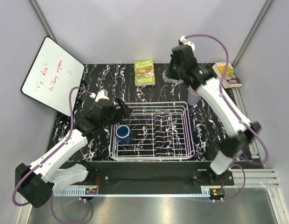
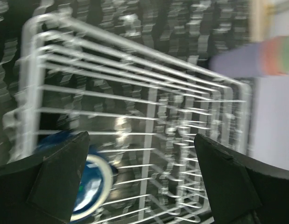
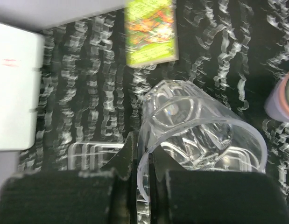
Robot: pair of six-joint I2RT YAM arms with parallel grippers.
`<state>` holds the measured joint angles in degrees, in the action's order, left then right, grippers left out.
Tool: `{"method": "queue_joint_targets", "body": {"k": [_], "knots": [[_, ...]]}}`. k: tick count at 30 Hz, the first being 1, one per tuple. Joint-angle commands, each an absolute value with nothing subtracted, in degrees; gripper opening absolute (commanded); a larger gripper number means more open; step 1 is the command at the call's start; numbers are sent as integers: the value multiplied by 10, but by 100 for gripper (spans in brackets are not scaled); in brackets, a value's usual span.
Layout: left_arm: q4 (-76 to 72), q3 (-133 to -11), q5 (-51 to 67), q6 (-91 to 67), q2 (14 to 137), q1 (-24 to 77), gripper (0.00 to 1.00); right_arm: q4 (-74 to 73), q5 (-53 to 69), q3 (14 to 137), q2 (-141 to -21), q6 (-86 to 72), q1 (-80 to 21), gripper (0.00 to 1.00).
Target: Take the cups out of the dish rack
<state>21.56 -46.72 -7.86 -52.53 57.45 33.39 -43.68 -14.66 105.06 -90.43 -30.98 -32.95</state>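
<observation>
The white wire dish rack (image 1: pixel 174 140) sits mid-table. A dark blue cup (image 1: pixel 123 134) stands in its left part and also shows in the left wrist view (image 2: pixel 90 186). My left gripper (image 1: pixel 124 110) hovers over the rack's left far corner, open and empty (image 2: pixel 142 172). My right gripper (image 1: pixel 173 74) is raised beyond the rack's far edge, shut on the rim of the clear glass cup (image 3: pixel 195 126), one finger inside and one outside (image 3: pixel 143 149). A stack of cups with lavender outermost (image 1: pixel 193 97) stands right of the rack's far corner, and pink and green show in it in the left wrist view (image 2: pixel 256 60).
A green book (image 1: pixel 144 72) lies at the back centre, also seen in the right wrist view (image 3: pixel 151 30). A whiteboard (image 1: pixel 51 74) leans at the back left. Another book (image 1: pixel 227 73) lies at the back right. White walls close in the table.
</observation>
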Motion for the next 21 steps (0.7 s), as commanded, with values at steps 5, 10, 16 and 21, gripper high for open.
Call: {"method": "queue_joint_targets", "body": {"k": [5, 10, 16, 21], "knots": [[362, -509, -206, -527, 563, 334, 99, -792, -161, 1687, -1341, -346, -254, 0], [363, -509, -207, -516, 564, 334, 99, -716, -142, 1562, -1342, -359, -224, 0], [359, -507, -207, -513, 594, 334, 99, -701, -174, 1511, -1354, -339, -237, 0], [359, -519, -187, -514, 642, 334, 99, -701, -176, 1513, -1370, -325, -243, 0]]}}
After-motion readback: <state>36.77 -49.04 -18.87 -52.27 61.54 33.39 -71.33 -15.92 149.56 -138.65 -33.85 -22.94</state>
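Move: The clear glass in the right gripper is bound for bare counter about 12 cm ahead, 3 cm right and 33 cm below; the stacked cups stand some 8 cm ahead and 17 cm right of that hand, 26 cm lower, the green book about 24 cm ahead and 12 cm left, 32 cm lower. For the open left gripper, the blue mug lies roughly 6 cm back, 3 cm left and 13 cm down, the rack's middle some 4 cm back and 15 cm right, 17 cm down. Carry the pinched glass forward about 14 cm with the right arm, sinking as it goes, then lower it steeply between the book and the stacked cups, nearly 19 cm down in all, tipping the fingers some 30 degrees further down. Meanwhile bring the wide-open left gripper about 5 cm left and 5 cm down towards the blue mug, rolling and tipping it to point more steeply down. ##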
